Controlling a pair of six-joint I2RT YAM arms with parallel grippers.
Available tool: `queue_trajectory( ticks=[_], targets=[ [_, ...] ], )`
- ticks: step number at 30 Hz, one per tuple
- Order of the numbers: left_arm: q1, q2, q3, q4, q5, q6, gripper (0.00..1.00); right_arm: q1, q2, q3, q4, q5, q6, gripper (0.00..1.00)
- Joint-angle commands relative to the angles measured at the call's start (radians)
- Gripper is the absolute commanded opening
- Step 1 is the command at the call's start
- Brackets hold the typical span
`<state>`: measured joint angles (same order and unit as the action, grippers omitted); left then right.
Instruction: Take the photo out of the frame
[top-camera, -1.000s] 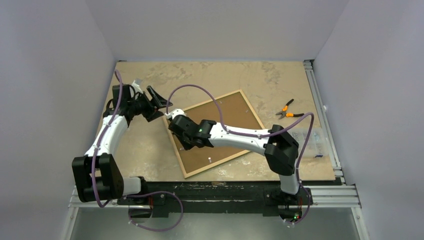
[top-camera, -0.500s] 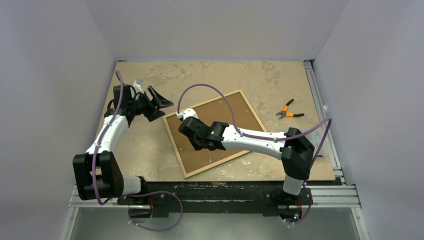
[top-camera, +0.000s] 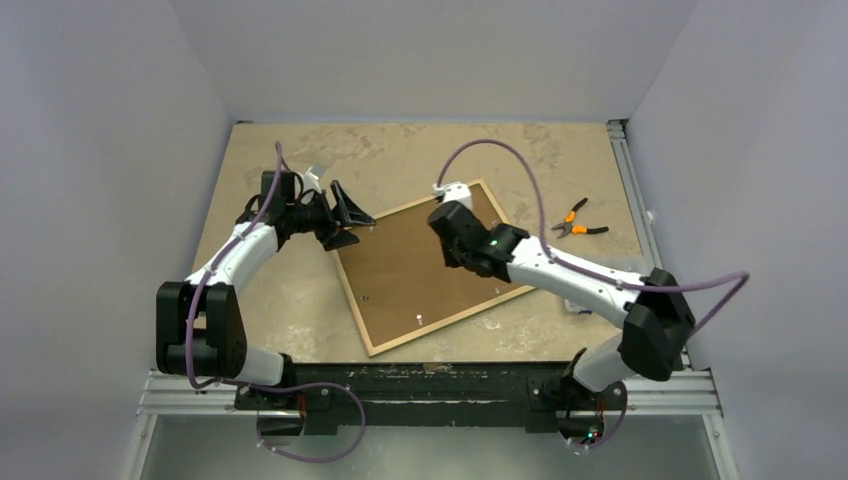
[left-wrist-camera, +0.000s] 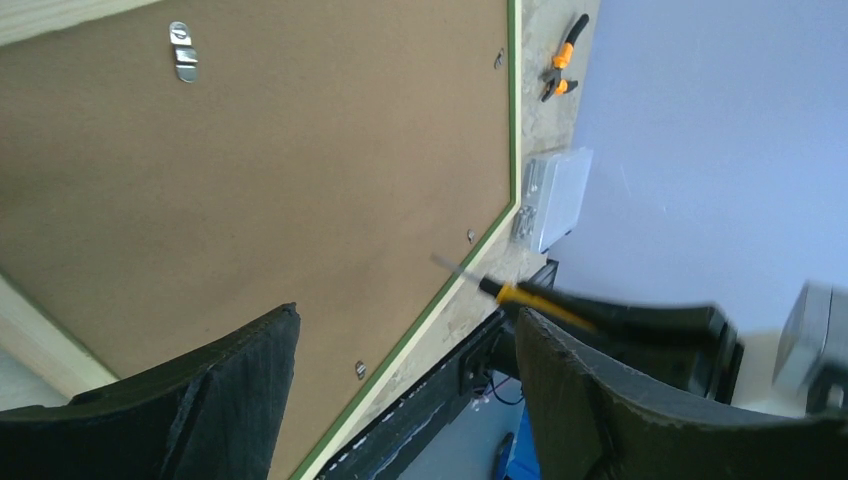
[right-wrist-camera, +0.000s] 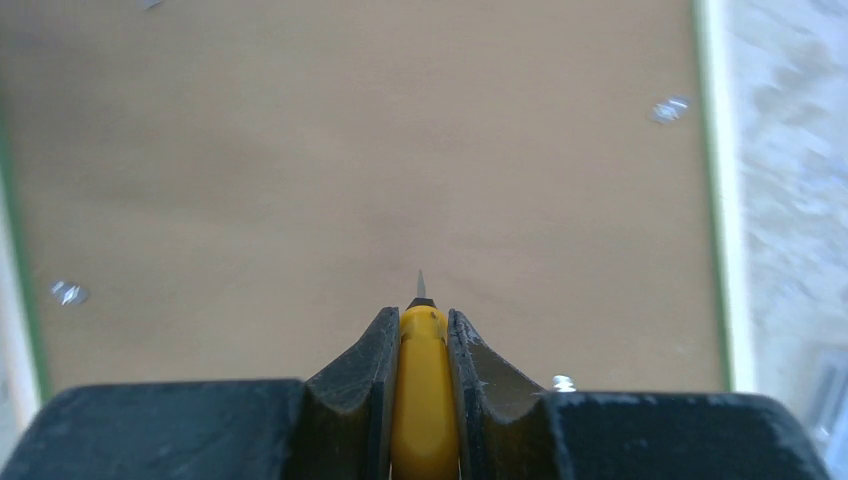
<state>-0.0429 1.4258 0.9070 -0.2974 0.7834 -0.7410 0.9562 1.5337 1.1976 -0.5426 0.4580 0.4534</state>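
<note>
The frame (top-camera: 450, 320) lies face down on the table, showing its light wood back edge and green border (left-wrist-camera: 513, 120). The brown fibreboard back of the photo (top-camera: 400, 270) fills it, held by small metal tabs (right-wrist-camera: 668, 108); the printed side is hidden. My right gripper (top-camera: 443, 218) hovers over the frame's far part, shut on a yellow-handled screwdriver (right-wrist-camera: 424, 380). Its thin tip points at the board (right-wrist-camera: 350, 150). My left gripper (top-camera: 360, 228) stands open at the frame's left corner with nothing between its fingers (left-wrist-camera: 405, 315).
Orange-handled pliers (top-camera: 577, 222) lie right of the frame. A small clear plastic box (left-wrist-camera: 555, 195) sits by the frame's right side, near the rail at the table's right edge. A metal hanger clip (left-wrist-camera: 182, 52) is fixed on the fibreboard.
My right arm has swung with the screwdriver from the frame's left corner to its far right part. The left gripper has moved right, closer to the frame's left corner, still open.
</note>
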Motion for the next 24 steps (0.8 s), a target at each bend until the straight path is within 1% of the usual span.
queue_trajectory(
  ticks=[1, 3, 7, 11, 12, 16, 24],
  targets=[
    [-0.021, 0.014, 0.039, 0.035, 0.056, 0.003, 0.77, -0.145, -0.18, -0.117, 0.082, -0.017, 0.073, 0.0],
    [-0.022, 0.015, 0.038, 0.044, 0.063, -0.004, 0.77, -0.228, -0.241, -0.179, 0.115, -0.047, 0.101, 0.0],
    [-0.026, 0.014, 0.031, 0.057, 0.075, -0.014, 0.77, -0.378, -0.318, -0.238, 0.16, -0.079, 0.139, 0.0],
    [-0.033, 0.013, 0.026, 0.068, 0.086, -0.024, 0.77, -0.538, -0.343, -0.271, 0.227, -0.193, 0.189, 0.0],
    [-0.036, 0.013, 0.024, 0.072, 0.089, -0.026, 0.77, -0.598, -0.341, -0.275, 0.244, -0.224, 0.206, 0.0],
    [-0.045, 0.015, 0.019, 0.087, 0.105, -0.037, 0.77, -0.753, -0.304, -0.283, 0.314, -0.312, 0.259, 0.0],
    [-0.058, 0.015, 0.011, 0.11, 0.12, -0.056, 0.77, -0.997, -0.138, -0.263, 0.476, -0.485, 0.341, 0.0]
  ],
)
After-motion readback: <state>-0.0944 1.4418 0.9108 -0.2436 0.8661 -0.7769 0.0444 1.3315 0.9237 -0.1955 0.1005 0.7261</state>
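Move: The right hand, holding the screwdriver, hangs about 12 cm above the upturned frame, whose middle is some 6 cm ahead and 1 cm to its left. The pliers, beside the clear table it heads for, lie roughly 18 cm ahead and 32 cm to its right; the plastic box is about 36 cm right and 2 cm ahead. From the left hand the pliers are some 13 cm ahead and 52 cm right, the frame's middle about 18 cm right and 1 cm ahead. Towards the clear table just left of the pliers, the right hand swings off the frame in one quick level sweep, about 25 cm to the right and half as far forward. On the way it turns some 45 degrees clockwise and rolls its left side up, the shut fingers keeping their grip on the screwdriver, touching nothing else. The left hand, fingers still open, eases about 3 cm right and slightly up. ##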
